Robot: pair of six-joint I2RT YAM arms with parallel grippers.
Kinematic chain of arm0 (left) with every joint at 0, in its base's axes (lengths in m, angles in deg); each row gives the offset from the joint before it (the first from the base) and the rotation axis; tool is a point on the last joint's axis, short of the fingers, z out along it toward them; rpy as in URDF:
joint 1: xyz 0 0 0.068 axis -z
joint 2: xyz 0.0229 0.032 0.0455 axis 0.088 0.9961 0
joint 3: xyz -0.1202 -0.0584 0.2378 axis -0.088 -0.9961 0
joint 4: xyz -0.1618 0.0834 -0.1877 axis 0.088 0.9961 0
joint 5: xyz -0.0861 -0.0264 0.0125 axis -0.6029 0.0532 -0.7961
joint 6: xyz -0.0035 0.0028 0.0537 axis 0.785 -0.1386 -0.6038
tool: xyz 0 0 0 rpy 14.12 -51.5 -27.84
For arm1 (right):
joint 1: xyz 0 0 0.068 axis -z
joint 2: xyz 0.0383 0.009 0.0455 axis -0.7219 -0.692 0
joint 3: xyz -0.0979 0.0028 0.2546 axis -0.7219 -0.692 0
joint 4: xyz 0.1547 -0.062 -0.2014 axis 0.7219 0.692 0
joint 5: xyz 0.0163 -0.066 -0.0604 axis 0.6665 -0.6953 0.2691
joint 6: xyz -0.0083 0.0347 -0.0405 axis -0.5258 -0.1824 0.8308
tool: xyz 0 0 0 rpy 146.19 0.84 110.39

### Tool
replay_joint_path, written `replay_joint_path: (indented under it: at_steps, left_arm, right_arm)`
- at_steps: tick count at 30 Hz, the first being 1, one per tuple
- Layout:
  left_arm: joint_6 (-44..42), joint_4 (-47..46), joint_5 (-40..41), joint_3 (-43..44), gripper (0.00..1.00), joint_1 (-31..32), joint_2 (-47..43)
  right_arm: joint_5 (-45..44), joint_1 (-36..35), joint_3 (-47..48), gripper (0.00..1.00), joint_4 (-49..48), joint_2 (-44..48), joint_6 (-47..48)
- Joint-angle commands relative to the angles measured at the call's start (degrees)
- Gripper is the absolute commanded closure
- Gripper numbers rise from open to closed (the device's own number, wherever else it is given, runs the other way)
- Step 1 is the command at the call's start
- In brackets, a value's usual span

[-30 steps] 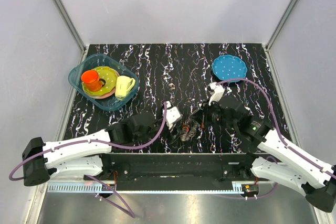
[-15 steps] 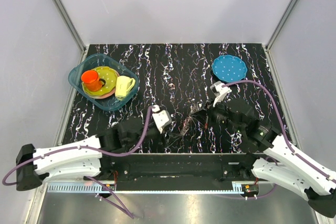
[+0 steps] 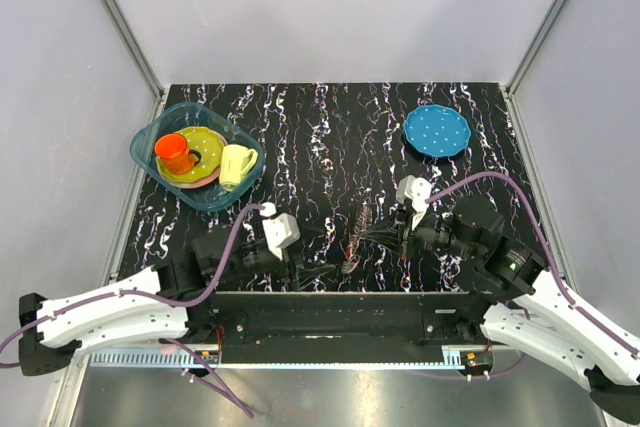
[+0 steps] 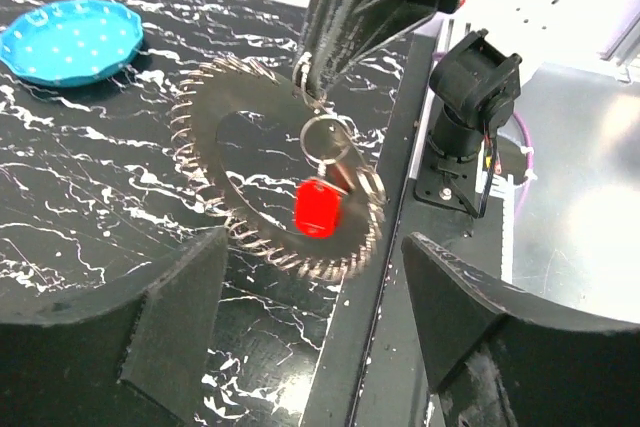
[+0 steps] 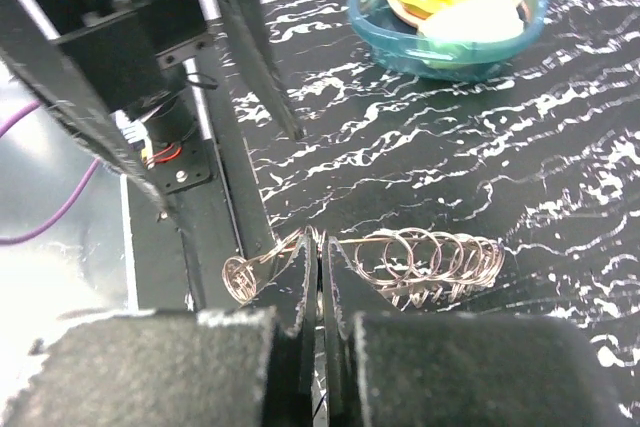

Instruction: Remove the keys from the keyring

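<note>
The keyring (image 4: 225, 162), a dark grey loop fringed with many small wire rings, hangs tilted high above the table near its front edge (image 3: 357, 235). My right gripper (image 5: 321, 247) is shut on the keyring's rim (image 5: 420, 262), and its dark fingers (image 4: 345, 37) come down onto the loop's top. One small red key (image 4: 318, 209) dangles from a little ring inside the loop. My left gripper (image 4: 315, 252) is open, its jaws wide apart on the near side of the keyring without touching it. From above, the left gripper (image 3: 310, 269) sits left of the ring and the right gripper (image 3: 388, 237) on its right.
A blue dotted plate (image 3: 436, 130) lies at the back right. At the back left, a teal bin (image 3: 150, 137) holds an orange cup (image 3: 175, 152), a cream cup (image 3: 236, 164) and a yellow-green plate. The black base rail (image 4: 390, 247) runs just beside the keyring.
My left arm has drawn back to the left, away from the keyring, its jaws staying open. The right gripper kept its grip and the ring now stands more on edge.
</note>
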Motion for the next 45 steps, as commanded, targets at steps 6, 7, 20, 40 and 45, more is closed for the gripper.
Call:
replay_joint_path:
  at_steps: [6,7,20,40,45]
  left_arm:
    - [1.36,4.89,-9.15,10.03,0.31,-1.19,8.22]
    - [2.07,3.93,-10.99,9.94,0.31,-2.06,8.66]
    - [8.31,-3.98,-26.82,7.92,0.35,-4.18,10.16]
    - [9.98,-3.72,-32.89,10.83,0.48,-4.18,15.70]
    - [9.98,-3.81,-32.19,10.47,0.50,-4.18,13.77]
  right_arm:
    - [18.69,-0.40,2.50,1.00,-4.39,-0.91,9.32]
    - [18.96,-0.40,2.42,1.00,-4.48,-1.00,9.59]
    - [25.64,-0.39,-2.33,1.00,-12.83,0.23,9.41]
    - [27.40,-0.40,-4.18,1.00,-12.75,1.37,10.47]
    - [26.96,-0.40,-4.53,1.00,-11.78,1.29,11.00]
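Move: The red key tag, on the ring that the right fingers already pinch, lies roughly 6 cm to the right of the left hand and 3 cm ahead, about 1 cm lower. The keyring's middle is some 7 cm to the left hand's right and 5 cm ahead, about 1 cm below it; the right fingertips are about 9 cm right, 5 cm ahead and 2 cm higher. From the right hand the tag is about 3 cm left, 2 cm back and 3 cm down. Back towards the bases by 6 to 7 cm go both hands. The right keeps its shut grip on the keyring, drifts slightly left and swings counter-clockwise some 25 degrees; the left also works about 4 cm right, closing in on the red tag while it turns clockwise by as much and rolls a little. Its fingers narrow from three-quarters open to about half around the tag, without a visible pinch. ##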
